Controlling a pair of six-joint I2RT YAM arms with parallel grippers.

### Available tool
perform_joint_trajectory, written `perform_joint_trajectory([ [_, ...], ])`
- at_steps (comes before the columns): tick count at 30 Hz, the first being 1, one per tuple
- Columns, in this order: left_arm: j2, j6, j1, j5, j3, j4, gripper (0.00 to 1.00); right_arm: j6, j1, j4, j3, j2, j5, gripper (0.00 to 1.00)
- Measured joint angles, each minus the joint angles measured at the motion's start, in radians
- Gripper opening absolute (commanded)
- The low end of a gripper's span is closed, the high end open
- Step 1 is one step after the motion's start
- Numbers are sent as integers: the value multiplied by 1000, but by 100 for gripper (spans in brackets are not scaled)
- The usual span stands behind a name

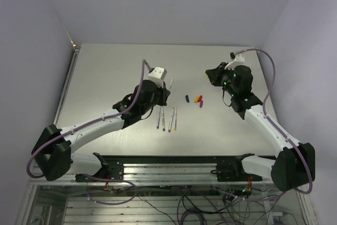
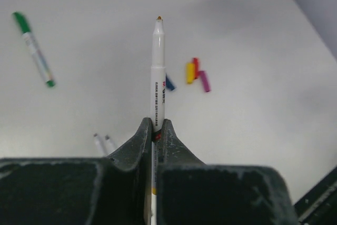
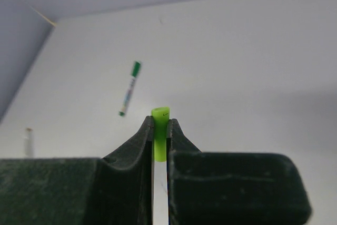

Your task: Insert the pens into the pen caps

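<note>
My left gripper (image 2: 157, 125) is shut on a thin white pen (image 2: 158, 67) that points away from the wrist, its small dark tip bare. On the table beyond it lie a blue cap (image 2: 170, 84), partly behind the pen, and a yellow cap (image 2: 190, 72), red cap (image 2: 196, 65) and purple cap (image 2: 204, 81) bunched together. My right gripper (image 3: 160, 122) is shut on a lime-green cap (image 3: 160, 130) and held above the table. In the top view the left gripper (image 1: 166, 91) and right gripper (image 1: 210, 75) face each other across the caps (image 1: 198, 99).
Several uncapped pens (image 1: 167, 119) lie side by side near the left arm. A pen with a dark green cap (image 2: 36, 55) rests alone on the table farther back, and the same green-capped pen (image 3: 129, 95) shows in the right wrist view. The table's walls rise behind and at both sides.
</note>
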Motion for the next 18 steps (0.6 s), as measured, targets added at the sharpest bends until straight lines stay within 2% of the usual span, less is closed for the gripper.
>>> perform_joint_trajectory([
  [9,57,-23,-32,180,-1,245,7,101,0,261,-96,-107,-84,0],
  [18,123,-83,-39,289,29,343,7,219,0,492,-184,-122,-140,0],
])
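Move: The light green cap is already in the right fingers, about 17 cm to the right of the left hand, 9 cm ahead and 3 cm above. The pen to be capped is in the left fingers, some 16 cm left of the right hand and 7 cm back. Roughly 20 cm below the left hand lie the blue cap, 10 cm ahead and 9 cm right, and the yellow cap, 10 cm ahead and 15 cm right. The pen, still pinched upright-ish in the left fingers, is carried about 8 cm right and 4 cm up towards the light green cap, the wrist turning clockwise and its left side dipping. The cap, kept in the right grip, rises some 8 cm while drawing slightly back and left, the fingers tipping up about 20 degrees and the hand's left side lifting; both hands slow down. ##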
